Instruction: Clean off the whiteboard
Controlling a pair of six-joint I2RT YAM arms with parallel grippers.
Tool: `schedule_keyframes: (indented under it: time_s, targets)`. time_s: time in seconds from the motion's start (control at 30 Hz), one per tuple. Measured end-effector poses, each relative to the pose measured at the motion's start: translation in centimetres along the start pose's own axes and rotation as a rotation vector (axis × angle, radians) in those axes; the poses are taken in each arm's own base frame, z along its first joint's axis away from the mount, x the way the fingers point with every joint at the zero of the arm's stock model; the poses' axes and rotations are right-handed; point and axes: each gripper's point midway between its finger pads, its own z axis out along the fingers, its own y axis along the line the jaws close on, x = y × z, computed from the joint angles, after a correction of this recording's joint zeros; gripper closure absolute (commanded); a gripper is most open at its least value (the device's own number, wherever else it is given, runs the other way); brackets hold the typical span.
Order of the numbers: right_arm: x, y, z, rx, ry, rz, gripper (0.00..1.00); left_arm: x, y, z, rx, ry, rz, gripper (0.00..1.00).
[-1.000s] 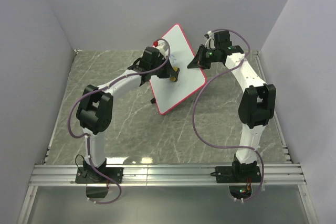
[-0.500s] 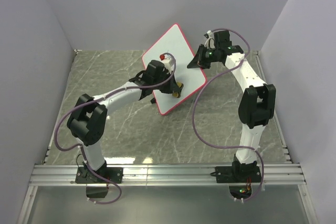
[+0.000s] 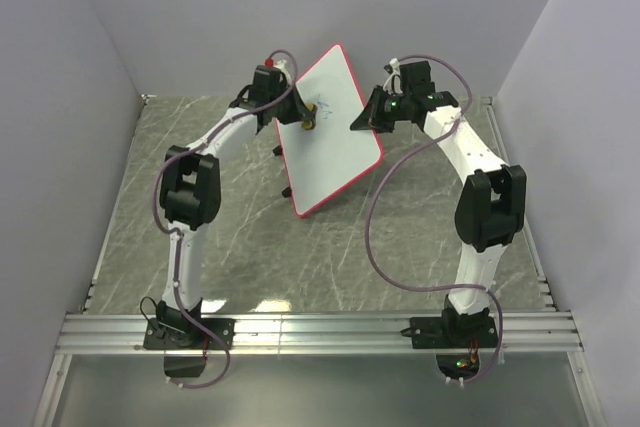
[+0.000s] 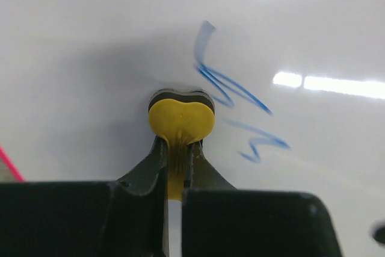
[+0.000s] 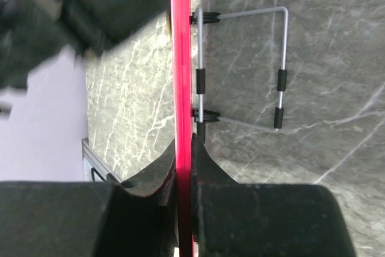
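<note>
The whiteboard (image 3: pixel 337 147), white with a red-pink rim, stands tilted at the back middle of the table. Blue scribbles (image 4: pixel 232 91) remain on its face (image 4: pixel 90 34). My left gripper (image 3: pixel 303 117) (image 4: pixel 178 148) is shut on a small yellow eraser (image 4: pixel 181 121) (image 3: pixel 309 120), whose head presses on the board just left of the scribbles. My right gripper (image 3: pixel 361 121) (image 5: pixel 184 148) is shut on the board's right edge, with the red rim (image 5: pixel 181 58) between its jaws.
A wire stand (image 5: pixel 283 58) with black sleeves props the board from behind over the grey marble table (image 3: pixel 220 237). Lilac walls close in the left, back and right sides. An aluminium rail (image 3: pixel 320 332) runs along the near edge.
My left arm has swung the eraser from the lower middle of the board up to its upper left part. The board has shifted slightly left. The right gripper keeps its hold.
</note>
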Motion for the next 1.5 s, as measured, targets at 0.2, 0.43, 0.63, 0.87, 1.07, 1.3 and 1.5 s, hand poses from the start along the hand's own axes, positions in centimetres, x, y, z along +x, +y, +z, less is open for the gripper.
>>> schedule_keyframes:
  time_s: [0.2, 0.43, 0.63, 0.87, 1.07, 1.3, 1.5]
  targets:
    - [0.7, 1.6, 0.2, 0.010, -0.014, -0.033, 1.00, -3.7, 4.6, 2.0, -0.041, -0.056, -0.058, 1.00]
    - [1.1, 1.8, 0.2, 0.021, -0.012, -0.023, 1.00, -4.1, 3.3, 2.4, 0.069, -0.029, -0.002, 1.00]
    - [1.3, 2.0, 0.2, 0.011, -0.001, -0.020, 1.00, -2.7, 0.2, 0.8, 0.220, 0.040, 0.056, 1.00]
    - [1.5, 1.8, 0.2, 0.014, 0.004, -0.019, 1.00, -1.0, -5.7, -1.1, 0.342, 0.082, 0.126, 1.00]
    - [1.5, 1.7, 0.3, 0.015, 0.006, -0.025, 1.00, -1.9, -6.7, -0.8, 0.289, 0.063, 0.116, 1.00]
    - [1.8, 1.5, 0.2, 0.017, 0.008, -0.022, 1.00, -4.4, -3.2, 1.6, 0.099, -0.048, 0.079, 1.00]
    - [2.1, 1.4, 0.2, 0.020, 0.016, -0.015, 1.00, -5.2, 2.7, 3.4, -0.034, -0.088, 0.039, 1.00]
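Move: The left hand holds the eraser against the tilted whiteboard. The remaining blue marks lie about 5 cm to its right, level with it in reach and some 4 cm higher up the slope. The board's far-left corner is around 9 cm ahead, 8 cm left and 5 cm lower. The right hand grips the board's right edge, roughly 15 cm right of the left hand, 8 cm nearer and 5 cm higher; from the right hand the marks are about 8 cm ahead and 10 cm left. The left hand's eraser keeps rubbing the board: it first finishes a forward-left stroke of about 7 cm, then sweeps back, right and up the slope some 12 cm over the marks, and finally returns forward, left and down towards the far-left corner. The right hand keeps its pinch on the edge while easing about 2 cm back and 2 cm left. ##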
